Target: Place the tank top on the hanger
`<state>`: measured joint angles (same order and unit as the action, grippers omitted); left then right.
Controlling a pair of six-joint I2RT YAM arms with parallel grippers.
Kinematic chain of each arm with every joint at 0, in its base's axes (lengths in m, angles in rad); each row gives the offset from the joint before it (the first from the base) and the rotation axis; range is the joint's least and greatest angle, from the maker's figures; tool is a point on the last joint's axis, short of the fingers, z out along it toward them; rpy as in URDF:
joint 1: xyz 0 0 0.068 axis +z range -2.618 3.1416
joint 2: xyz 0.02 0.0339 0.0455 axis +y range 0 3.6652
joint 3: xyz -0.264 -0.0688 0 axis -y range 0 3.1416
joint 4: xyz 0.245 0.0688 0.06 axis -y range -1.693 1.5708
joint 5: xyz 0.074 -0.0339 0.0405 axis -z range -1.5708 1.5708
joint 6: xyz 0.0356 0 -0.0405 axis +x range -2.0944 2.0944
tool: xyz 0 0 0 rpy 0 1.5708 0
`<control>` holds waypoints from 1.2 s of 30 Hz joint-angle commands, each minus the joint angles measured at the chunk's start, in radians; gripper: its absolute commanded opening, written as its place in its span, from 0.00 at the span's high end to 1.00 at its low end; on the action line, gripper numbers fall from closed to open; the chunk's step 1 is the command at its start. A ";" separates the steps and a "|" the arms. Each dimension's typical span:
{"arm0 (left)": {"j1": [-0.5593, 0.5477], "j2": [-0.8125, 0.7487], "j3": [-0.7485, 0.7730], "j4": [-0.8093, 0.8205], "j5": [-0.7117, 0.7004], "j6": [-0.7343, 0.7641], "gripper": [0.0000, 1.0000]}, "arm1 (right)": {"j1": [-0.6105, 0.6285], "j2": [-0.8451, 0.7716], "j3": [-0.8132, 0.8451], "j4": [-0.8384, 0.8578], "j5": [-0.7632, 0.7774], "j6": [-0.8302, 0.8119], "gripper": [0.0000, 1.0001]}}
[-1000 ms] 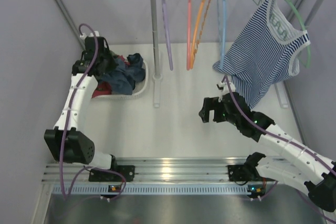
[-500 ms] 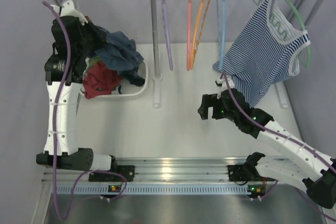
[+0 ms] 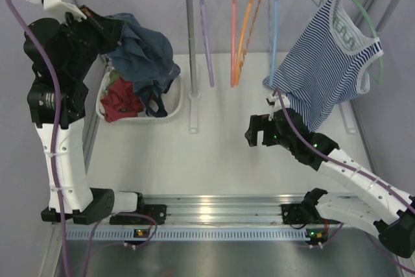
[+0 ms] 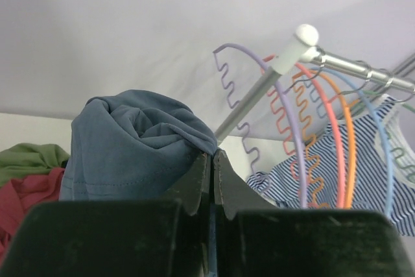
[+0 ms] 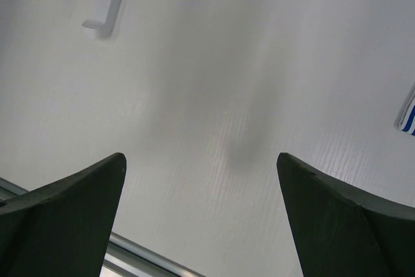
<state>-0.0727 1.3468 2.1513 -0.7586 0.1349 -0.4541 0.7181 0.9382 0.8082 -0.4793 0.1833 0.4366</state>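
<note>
The dark navy tank top hangs bunched above the laundry basket, and my left gripper is shut on its upper edge, raised high at the far left. In the left wrist view the blue fabric bulges just left of the gripper, pinched at the tips. The light-blue hanger hangs on the rail, with its thin blue arc seen to the right. My right gripper stands open above bare table; its view has nothing between the fingers.
A white basket holds a red garment and other clothes. The rack post stands beside it. A purple hanger and orange hangers hang on the rail. A striped tank top hangs on a green hanger.
My left arm has risen steeply from the basket, lifting the navy tank top up out of the pile. The right arm has barely moved.
</note>
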 commanded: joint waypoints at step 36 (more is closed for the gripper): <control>0.013 -0.278 -0.813 0.124 -0.256 -0.095 1.00 | 0.337 0.221 -0.149 0.389 0.004 0.166 0.00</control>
<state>-0.0723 1.0615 1.2327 -0.6487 0.0357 -0.5766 0.9981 1.0939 0.6613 -0.2523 0.1539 0.5365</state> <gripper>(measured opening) 0.023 0.996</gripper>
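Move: The left hand already holds the blue tank top high up; the open table in front of the basket is about 16 cm back, 4 to the right and 55 below. The basket is roughly 11 cm ahead, 6 left and 51 below, the rack foot some 11 ahead, 13 right and 56 below. From the right hand, that open table is about 6 cm back, 31 left and 18 below. Left hand swings held tank top 10 cm back and up, then 35 down, forward; right hand goes left. ##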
